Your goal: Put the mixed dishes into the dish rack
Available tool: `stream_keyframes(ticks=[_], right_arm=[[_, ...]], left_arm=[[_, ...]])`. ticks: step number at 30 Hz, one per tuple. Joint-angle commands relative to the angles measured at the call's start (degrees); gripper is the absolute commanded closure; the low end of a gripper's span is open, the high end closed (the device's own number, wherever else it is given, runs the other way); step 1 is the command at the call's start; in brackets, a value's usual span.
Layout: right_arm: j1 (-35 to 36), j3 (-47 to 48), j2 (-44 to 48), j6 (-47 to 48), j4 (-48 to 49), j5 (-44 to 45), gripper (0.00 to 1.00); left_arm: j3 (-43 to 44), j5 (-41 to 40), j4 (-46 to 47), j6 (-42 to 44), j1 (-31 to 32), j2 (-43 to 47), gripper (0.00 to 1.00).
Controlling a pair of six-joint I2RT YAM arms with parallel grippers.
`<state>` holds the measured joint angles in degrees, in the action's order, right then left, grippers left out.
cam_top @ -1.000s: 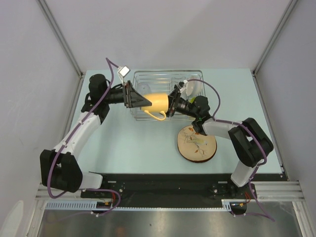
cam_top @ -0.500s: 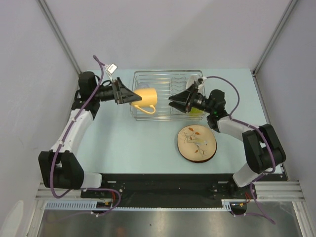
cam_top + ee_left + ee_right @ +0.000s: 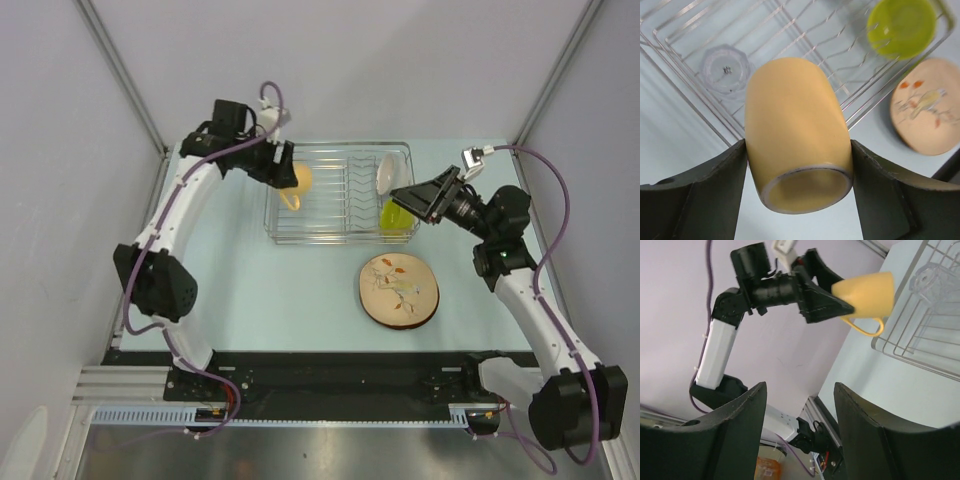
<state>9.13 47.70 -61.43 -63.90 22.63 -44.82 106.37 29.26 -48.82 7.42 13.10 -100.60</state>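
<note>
My left gripper [image 3: 289, 177] is shut on the yellow-orange mug [image 3: 301, 180], held in the air over the left end of the dish rack [image 3: 340, 236]. In the left wrist view the mug [image 3: 796, 145] lies sideways between the fingers [image 3: 715, 190], base toward the camera. A clear glass [image 3: 726, 70] stands in the rack's left corner. The lime-green bowl [image 3: 397, 218] and the white bowl [image 3: 386, 172] sit at the rack's right end. The wooden leaf plate [image 3: 398, 290] lies on the table in front. My right gripper [image 3: 408, 205] hovers open and empty beside the green bowl.
The right wrist view looks across at the left gripper [image 3: 820, 302] carrying the mug [image 3: 867, 290] by the rack's corner [image 3: 912, 335]. Grey walls close in the pale blue table [image 3: 250, 280] on three sides.
The right gripper opened, let go of the mug and pulled back to the right. The left arm came down and carried the mug back over the rack's left end.
</note>
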Motion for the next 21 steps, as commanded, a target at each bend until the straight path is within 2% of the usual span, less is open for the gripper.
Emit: stream_keyframes(ticks=[1,8,21], right_arm=[[-0.51,-0.15,3.59,5.19,-8.83,1.58,0.39],[-2.27,-1.74,5.35,4.57,-9.01,1.40,0.39],[-2.97,-3.76,6.76,5.10,-9.71,0.87,0.40]], left_arm=[[4.55,-13.50,-6.38,11.47,5.17,-3.37,1.00],[7.27,-18.00,-7.52,16.22,7.46,-8.82,1.00],[5.17,-21.87,-3.66,20.00,9.21,-12.69,1.00]])
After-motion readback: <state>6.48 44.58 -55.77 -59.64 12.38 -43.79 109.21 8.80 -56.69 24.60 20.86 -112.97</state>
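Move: The left hand already holds the yellow mug above the dish rack's front left part; the open spot there lies about 4 cm ahead, 2 cm right and 19 cm below. The glass is some 12 cm ahead, level sideways, 18 cm down; the rack's front left corner is about 2 cm back, 6 cm left; the green bowl is 3 cm ahead, 28 cm right. From the right hand the spot is roughly 18 cm ahead, 25 cm left and 27 cm down. Keeping the mug gripped between its fingers, the left hand lowers it about 10 cm towards the rack's front left part, just in front of the glass, quickly at first and then slowing almost to a stop. Meanwhile the wrist rolls some 30 degrees, swinging the rightward-slanting fingers to point more steeply down. The empty right hand eases down about 3 cm. ##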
